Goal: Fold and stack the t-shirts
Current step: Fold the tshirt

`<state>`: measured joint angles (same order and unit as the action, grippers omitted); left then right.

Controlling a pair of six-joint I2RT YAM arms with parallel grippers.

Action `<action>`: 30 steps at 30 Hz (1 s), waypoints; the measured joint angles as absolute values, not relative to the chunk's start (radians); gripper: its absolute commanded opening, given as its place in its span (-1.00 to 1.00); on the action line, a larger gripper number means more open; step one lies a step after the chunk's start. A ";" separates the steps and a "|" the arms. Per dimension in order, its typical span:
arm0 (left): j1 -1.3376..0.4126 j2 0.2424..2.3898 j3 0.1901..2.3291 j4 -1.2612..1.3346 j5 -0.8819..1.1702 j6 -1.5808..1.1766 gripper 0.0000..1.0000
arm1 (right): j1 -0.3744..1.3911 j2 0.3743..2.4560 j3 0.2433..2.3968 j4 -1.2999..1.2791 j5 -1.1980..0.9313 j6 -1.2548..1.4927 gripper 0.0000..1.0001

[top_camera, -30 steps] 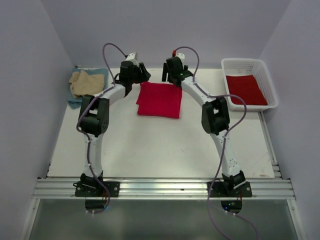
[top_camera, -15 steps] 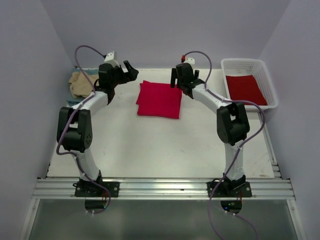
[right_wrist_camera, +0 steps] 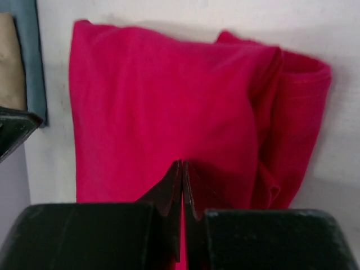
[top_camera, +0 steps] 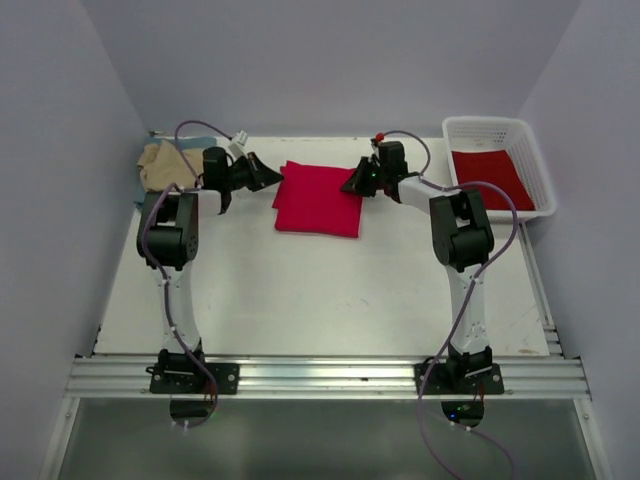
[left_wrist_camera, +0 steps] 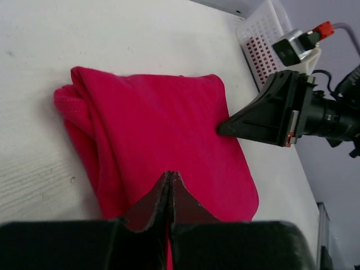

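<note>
A folded red t-shirt (top_camera: 320, 200) lies flat at the back middle of the table. My left gripper (top_camera: 270, 178) points at its left edge, my right gripper (top_camera: 353, 185) at its right edge, both low and facing each other. In the left wrist view my left gripper (left_wrist_camera: 170, 175) is shut with its tip over the red t-shirt (left_wrist_camera: 169, 129), and the right gripper (left_wrist_camera: 225, 128) touches the far edge. My right gripper (right_wrist_camera: 181, 164) is likewise shut over the red cloth (right_wrist_camera: 157, 101). No cloth is clearly pinched. A tan t-shirt (top_camera: 158, 160) lies on a blue-grey one (top_camera: 141, 190) at the back left.
A white lattice basket (top_camera: 495, 123) stands at the back right with another red t-shirt (top_camera: 495, 178) in it. The basket (left_wrist_camera: 261, 39) also shows behind the right gripper in the left wrist view. Walls enclose the table on three sides.
Both arms have drawn apart, dropped and turned inward, so the grippers now point at the red t-shirt from its two sides. Both grippers went from open to shut.
</note>
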<state>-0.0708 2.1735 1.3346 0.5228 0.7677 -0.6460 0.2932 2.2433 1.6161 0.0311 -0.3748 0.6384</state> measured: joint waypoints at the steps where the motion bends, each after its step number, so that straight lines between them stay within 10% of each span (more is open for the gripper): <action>1: -0.064 2.208 1.351 0.537 0.800 -0.668 -0.69 | 0.290 2.268 1.616 0.031 -0.406 0.655 -1.00; 2: -0.058 2.235 1.362 0.545 0.827 -0.681 -0.21 | 0.290 2.286 1.616 0.031 -0.428 0.666 -1.00; 4: -0.049 2.270 1.374 0.552 0.872 -0.706 0.16 | 0.294 2.312 1.615 0.032 -0.470 0.684 -1.00; 8: -0.037 2.320 1.455 0.445 0.905 -0.671 0.46 | 0.302 2.317 1.614 0.045 -0.521 0.696 -1.00; 30: -0.147 2.355 1.729 -0.101 0.712 -0.283 0.56 | 0.307 2.318 1.602 0.044 -0.569 0.684 -1.00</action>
<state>-0.1474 2.3547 1.7294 -0.1009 0.7116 -0.2832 0.3069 2.3180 1.6016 0.0441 -0.5686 0.6838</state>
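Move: The folded red t-shirt lies between the two hands. From the left hand its middle is roughly 8 cm to the right, 4 cm back and 7 cm down; from the right hand it is some 6 cm to the left, 2 cm back and 4 cm down. The tan-and-blue cloth stack sits about 23 cm left of the left hand and 4 cm farther out; the white basket is around 33 cm right of the right hand and 6 cm farther out. The t-shirt's right part comes under the right hand's still-shut fingertips, which sink about 3 cm onto it while easing back and left, then stay. At the shirt's left side the left hand drops some 5 cm as its fingers open wide, swings forward and left, then sweeps back right about 6 cm, rolled some 15 degrees, until the open fingers straddle the left edge. ##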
